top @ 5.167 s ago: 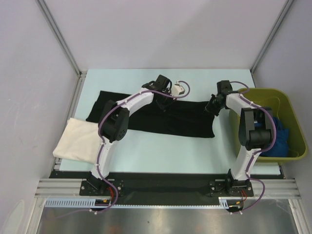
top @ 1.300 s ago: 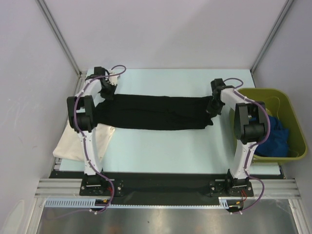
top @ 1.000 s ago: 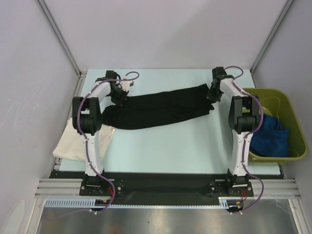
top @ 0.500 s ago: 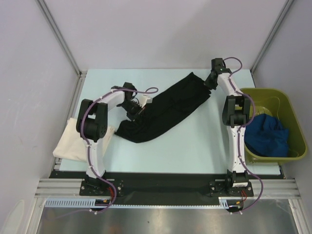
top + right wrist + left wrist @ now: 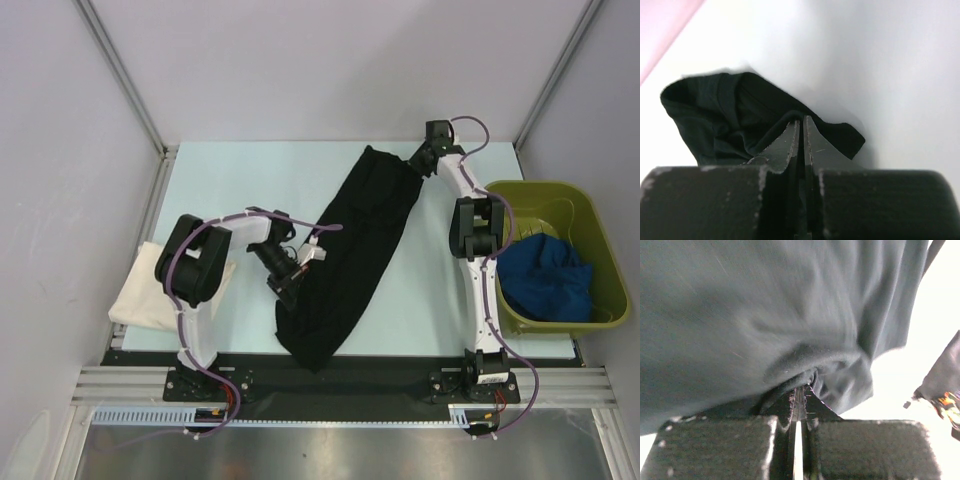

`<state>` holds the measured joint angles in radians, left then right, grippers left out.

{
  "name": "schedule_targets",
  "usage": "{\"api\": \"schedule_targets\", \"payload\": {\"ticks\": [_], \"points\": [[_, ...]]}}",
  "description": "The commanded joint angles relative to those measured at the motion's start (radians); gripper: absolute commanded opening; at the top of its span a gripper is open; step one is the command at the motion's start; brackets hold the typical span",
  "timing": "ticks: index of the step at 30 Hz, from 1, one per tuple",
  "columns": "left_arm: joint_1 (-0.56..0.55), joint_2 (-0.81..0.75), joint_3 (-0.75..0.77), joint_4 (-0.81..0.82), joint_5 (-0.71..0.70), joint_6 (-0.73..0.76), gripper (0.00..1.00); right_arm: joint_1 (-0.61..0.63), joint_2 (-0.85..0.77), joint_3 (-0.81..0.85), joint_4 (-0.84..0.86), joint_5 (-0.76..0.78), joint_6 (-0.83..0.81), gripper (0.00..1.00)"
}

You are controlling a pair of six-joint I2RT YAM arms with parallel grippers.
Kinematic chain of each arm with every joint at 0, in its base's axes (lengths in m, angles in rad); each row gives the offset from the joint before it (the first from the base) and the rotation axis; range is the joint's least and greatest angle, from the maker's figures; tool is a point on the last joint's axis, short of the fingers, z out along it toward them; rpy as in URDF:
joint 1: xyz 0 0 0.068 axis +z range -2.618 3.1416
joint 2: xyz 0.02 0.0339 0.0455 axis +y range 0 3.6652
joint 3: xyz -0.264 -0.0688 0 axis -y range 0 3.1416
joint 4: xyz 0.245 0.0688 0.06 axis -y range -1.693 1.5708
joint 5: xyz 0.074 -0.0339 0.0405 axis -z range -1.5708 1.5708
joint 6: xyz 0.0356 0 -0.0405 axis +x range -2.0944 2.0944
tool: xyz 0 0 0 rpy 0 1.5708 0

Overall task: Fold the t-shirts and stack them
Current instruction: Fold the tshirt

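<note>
The large black t-shirt [image 5: 352, 240] is stretched in a long folded band from the table's far right down to the near edge, its lower end hanging over the front rail. My left gripper [image 5: 288, 282] is shut on its left edge near the front; the left wrist view shows the cloth [image 5: 790, 320] pinched between the pads. My right gripper [image 5: 420, 165] is shut on the shirt's far end, with the black cloth [image 5: 725, 120] bunched at the fingertips in the right wrist view. The cream t-shirt [image 5: 150, 290] lies folded at the near left. The blue t-shirt [image 5: 540, 280] sits in the bin.
The olive-green plastic bin [image 5: 600, 235] stands at the right edge of the table. Metal frame posts rise at the far left and far right corners. The table surface [image 5: 250, 180] is pale blue.
The black shirt has swung from lying across the table to running front to back. My left gripper moved from the far left to the near centre; my right moved to the far edge.
</note>
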<state>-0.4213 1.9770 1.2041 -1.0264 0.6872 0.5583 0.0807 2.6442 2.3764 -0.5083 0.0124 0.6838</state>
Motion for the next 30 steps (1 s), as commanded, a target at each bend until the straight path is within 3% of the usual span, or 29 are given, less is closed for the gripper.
{"api": "schedule_targets", "payload": {"ticks": [1, 5, 10, 12, 13, 14, 17, 20, 25, 30], "points": [[-0.017, -0.069, -0.087, -0.040, 0.005, 0.028, 0.01, 0.010, 0.048, 0.078, 0.106, 0.010, 0.022, 0.00], [-0.022, -0.095, -0.152, -0.021, -0.049, -0.003, 0.01, 0.010, 0.085, 0.121, 0.169, -0.002, 0.005, 0.00], [-0.045, -0.115, -0.133, -0.041, -0.018, -0.046, 0.06, 0.014, 0.128, 0.176, 0.247, 0.001, 0.011, 0.00], [-0.048, -0.133, -0.136, -0.024, -0.026, -0.061, 0.08, 0.017, 0.148, 0.224, 0.252, 0.004, -0.033, 0.06], [-0.048, -0.133, -0.140, -0.021, -0.028, -0.066, 0.13, 0.019, 0.148, 0.231, 0.245, 0.027, -0.047, 0.11], [-0.047, -0.135, -0.141, -0.020, -0.035, -0.075, 0.20, 0.018, 0.132, 0.228, 0.240, 0.035, -0.064, 0.24], [-0.045, -0.154, -0.135, -0.040, -0.090, -0.067, 0.33, 0.007, 0.093, 0.210, 0.231, 0.041, -0.090, 0.42], [-0.043, -0.185, -0.110, -0.081, -0.170, -0.066, 0.43, 0.002, 0.016, 0.179, 0.202, 0.075, -0.131, 0.50], [-0.045, -0.277, -0.080, -0.119, -0.267, -0.058, 0.57, -0.010, -0.108, 0.127, 0.180, 0.080, -0.188, 0.53], [-0.045, -0.325, -0.070, -0.132, -0.311, -0.020, 0.59, -0.016, -0.187, 0.086, 0.088, 0.136, -0.217, 0.53]]}}
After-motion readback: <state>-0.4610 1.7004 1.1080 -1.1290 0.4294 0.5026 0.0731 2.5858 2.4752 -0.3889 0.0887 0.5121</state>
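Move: The right hand holds the t-shirt's far end, with the table's far edge roughly 6 cm straight ahead; the shirt's other far corner lies about 14 cm to its left and 5 cm farther out. The left hand is shut on the near part, with the table's near edge some 13 cm straight back, the shirt's near tip about 17 cm back and 7 cm right, and the cream cloth around 30 cm left, 4 cm ahead. All lie a little below the hands. Both hands pull the shirt's ends apart some 5 cm each, right forward, left back, then open and rise. ##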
